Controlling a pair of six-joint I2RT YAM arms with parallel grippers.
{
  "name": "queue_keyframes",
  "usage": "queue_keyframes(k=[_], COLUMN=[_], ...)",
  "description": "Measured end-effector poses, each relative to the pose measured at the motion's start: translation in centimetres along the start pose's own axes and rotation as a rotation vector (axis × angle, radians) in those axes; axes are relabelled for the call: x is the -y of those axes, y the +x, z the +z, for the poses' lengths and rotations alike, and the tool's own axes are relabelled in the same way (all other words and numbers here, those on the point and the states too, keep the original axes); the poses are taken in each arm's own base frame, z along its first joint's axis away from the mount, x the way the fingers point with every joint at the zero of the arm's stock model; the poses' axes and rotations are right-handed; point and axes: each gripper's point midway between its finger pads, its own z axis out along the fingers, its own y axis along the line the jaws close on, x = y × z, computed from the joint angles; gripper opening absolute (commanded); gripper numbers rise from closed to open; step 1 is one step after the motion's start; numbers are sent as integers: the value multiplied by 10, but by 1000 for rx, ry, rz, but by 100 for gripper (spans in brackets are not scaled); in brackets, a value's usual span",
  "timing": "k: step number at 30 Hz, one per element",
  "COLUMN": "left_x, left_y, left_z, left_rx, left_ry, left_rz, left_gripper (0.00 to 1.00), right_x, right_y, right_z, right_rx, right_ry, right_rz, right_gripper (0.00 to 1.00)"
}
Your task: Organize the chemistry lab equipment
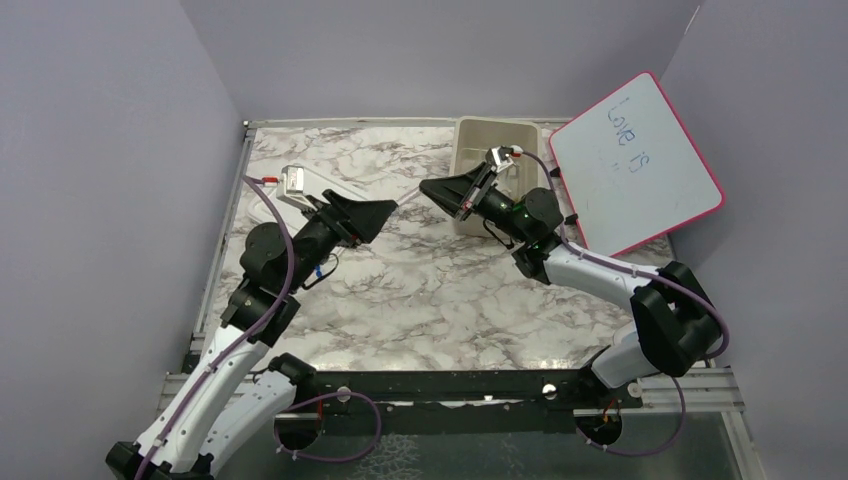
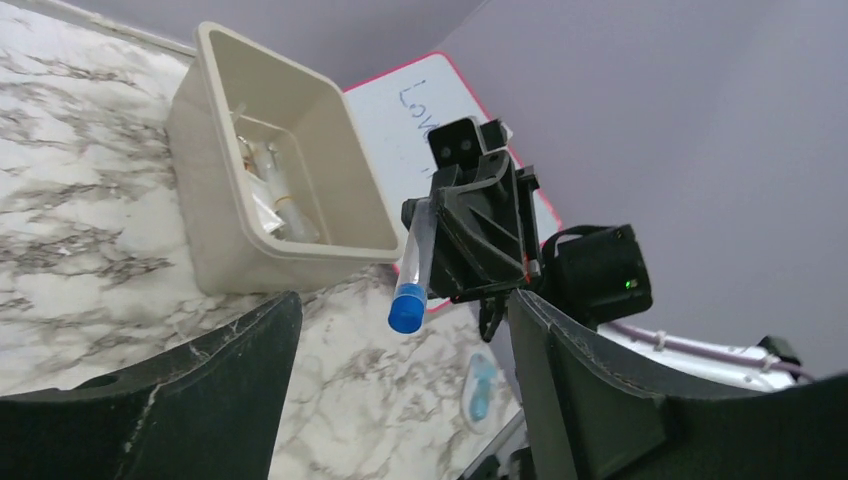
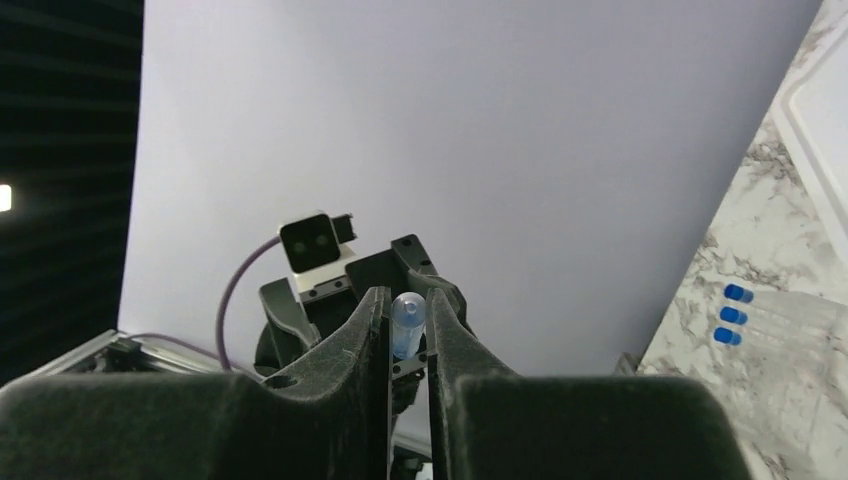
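A thin clear tube with a blue cap (image 2: 408, 306) hangs in the air between my two grippers over the middle of the table. My right gripper (image 3: 407, 305) is shut on its clear end (image 3: 408, 322), seen end-on between the pads. My left gripper (image 2: 404, 312) is open, its fingers (image 2: 250, 350) standing wide on either side of the blue cap without touching it. From above, the left gripper (image 1: 385, 212) and right gripper (image 1: 432, 190) point at each other, tips almost meeting. More blue-capped tubes (image 3: 735, 312) lie in a clear packet on the table.
The beige tub (image 1: 478, 128) stands at the back behind the right arm, with clear items (image 2: 270, 195) inside. The pink-framed whiteboard (image 1: 635, 165) leans at the right. A white lid (image 1: 340, 190) lies at the back left. A clear packet with a blue item (image 2: 480, 390) lies on the marble.
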Motion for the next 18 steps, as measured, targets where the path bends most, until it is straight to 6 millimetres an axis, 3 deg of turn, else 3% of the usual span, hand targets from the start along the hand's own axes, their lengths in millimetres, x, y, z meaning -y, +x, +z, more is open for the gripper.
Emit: queue_keyframes(k=[6, 14, 18], left_x=[3, -3, -7], left_y=[-11, -11, -9], left_z=[13, 26, 32], left_rx=[60, 95, 88], left_ry=[13, 16, 9], left_rz=[-104, -178, -186], left_gripper=[53, 50, 38], right_x=[-5, 5, 5], right_y=[-10, -18, -22], right_z=[4, 7, 8], right_rx=[49, 92, 114], right_ry=[-17, -2, -1], right_rz=[86, 161, 174], right_gripper=[12, 12, 12])
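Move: A few centimetres off the left hand's fingertips is the blue cap of the test tube that the right hand holds, about 2 cm ahead and 3 cm to the right. From the right hand the cap lies some 4 cm left and 3 cm back, about level in height. Far below the left hand, the grey bin stands roughly 20 cm ahead and 23 cm right, and the other capped tubes lie about 15 cm left, level with it. Reaching forward about 3 cm and slightly right, the left hand eases towards the blue cap, rising a little then sinking back, rolling some 10 degrees and narrowing its open fingers by over a third without shutting on it. Meanwhile the right hand keeps its pinch on the tube and carries it forward about 2 cm, its wrist turning roughly 10 degrees. ##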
